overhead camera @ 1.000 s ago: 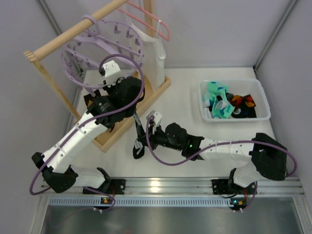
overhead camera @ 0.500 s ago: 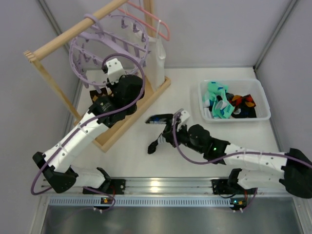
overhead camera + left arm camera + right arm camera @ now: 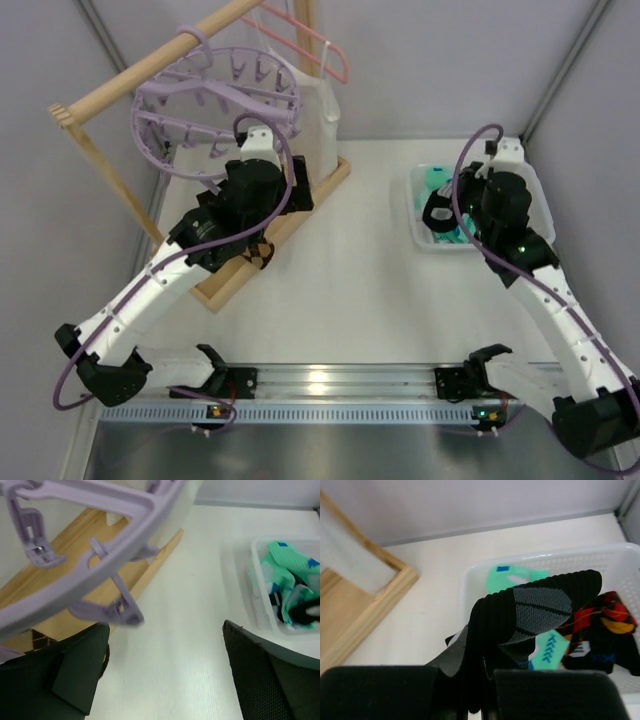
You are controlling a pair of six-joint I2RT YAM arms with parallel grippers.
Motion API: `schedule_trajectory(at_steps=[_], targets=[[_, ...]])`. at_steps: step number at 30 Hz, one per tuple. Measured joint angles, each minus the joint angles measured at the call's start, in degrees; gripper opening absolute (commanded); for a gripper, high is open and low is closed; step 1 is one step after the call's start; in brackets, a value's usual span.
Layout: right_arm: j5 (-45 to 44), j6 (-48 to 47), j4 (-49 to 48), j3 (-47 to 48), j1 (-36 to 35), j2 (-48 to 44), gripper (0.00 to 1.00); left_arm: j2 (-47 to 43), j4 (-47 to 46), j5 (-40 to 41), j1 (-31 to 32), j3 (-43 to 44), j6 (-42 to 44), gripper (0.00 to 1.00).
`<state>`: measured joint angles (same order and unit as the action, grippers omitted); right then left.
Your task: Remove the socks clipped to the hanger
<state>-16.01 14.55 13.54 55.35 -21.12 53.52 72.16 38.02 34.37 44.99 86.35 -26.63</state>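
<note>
The lavender hanger [image 3: 200, 85] hangs from the wooden rail, and the clips [image 3: 120, 611] that show hold nothing. My left gripper [image 3: 165, 680] is just under its ring [image 3: 100, 500], open wide with only table between the fingers. A brown checked sock [image 3: 30, 639] hangs from the hanger beside the left finger. My right gripper [image 3: 487, 690] is shut on a black-and-grey sock [image 3: 535, 607], held over the white bin [image 3: 470, 575]. The bin holds mint-green socks [image 3: 437, 180] and a black sock with orange-red patches [image 3: 605, 615]. In the top view the right gripper [image 3: 445, 212] is at the bin's left side.
A wooden rail frame [image 3: 130, 80] stands at the back left on a slatted base [image 3: 300, 205]. A long white cloth [image 3: 320, 110] and a thin pink coat hanger [image 3: 310, 35] hang from it. Walls close in at the left, back and right.
My right arm swung from the table's middle to above the bin, carrying the black sock. My left gripper opened wide and shifted right under the ring. The hanger swung.
</note>
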Motion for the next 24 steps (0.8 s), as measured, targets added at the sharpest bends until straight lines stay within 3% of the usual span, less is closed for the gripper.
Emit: schedule_trajectory(at_steps=[6, 14, 19, 22, 23, 24], targets=[[2.84, -2.08, 0.79, 7.98, 11.91, 14.29, 0.00, -10.49, -0.09, -9.99, 0.00, -6.78, 2.12, 0.98], [5.57, 2.12, -1.20, 3.50, 23.67, 33.75, 0.00, -23.41, 0.09, -16.06, 0.02, -10.73, 2.91, 0.98], [5.66, 3.30, -1.57, 3.85, 26.71, 41.05, 0.01, -27.85, -0.20, -18.34, 0.02, -11.98, 3.54, 0.98], [5.95, 3.26, -0.72, 6.34, 26.93, 42.12, 0.14, -31.10, -0.09, -15.58, 0.07, -14.12, 4.11, 0.98], [6.16, 3.34, -0.42, 7.30, 26.93, 42.32, 0.36, -32.30, 0.24, -14.14, 0.04, -14.88, 4.26, 0.98], [6.49, 3.76, -0.37, 8.35, 26.93, 42.45, 0.44, -33.29, 0.37, -12.76, 0.07, -15.58, 4.42, 0.98]])
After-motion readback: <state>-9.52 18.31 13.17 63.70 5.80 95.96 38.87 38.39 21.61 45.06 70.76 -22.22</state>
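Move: Beyond the right hand, the white bin's middle lies about 12 cm ahead, 11 cm to the right and some 25 cm below the black sock's pinch. In the bin, the mint socks are about 11 cm ahead and 4 cm right of this hand, the red-patterned sock about 11 ahead and 15 right. From the empty left hand, the checkered sock hangs some 3 cm ahead, 9 left and 17 below; the purple hanger's middle is about 18 ahead, 12 left, slightly above. Swinging forward and right, then dropping steeply some 22 cm, the right hand takes the black sock into the bin, fingers tipping down about 35 degrees and turning clockwise; they begin to part at the bottom as the hand eases slightly up. The wide-open left hand backs about 11 cm away from the hanger, rises a little, and shifts left late on. ##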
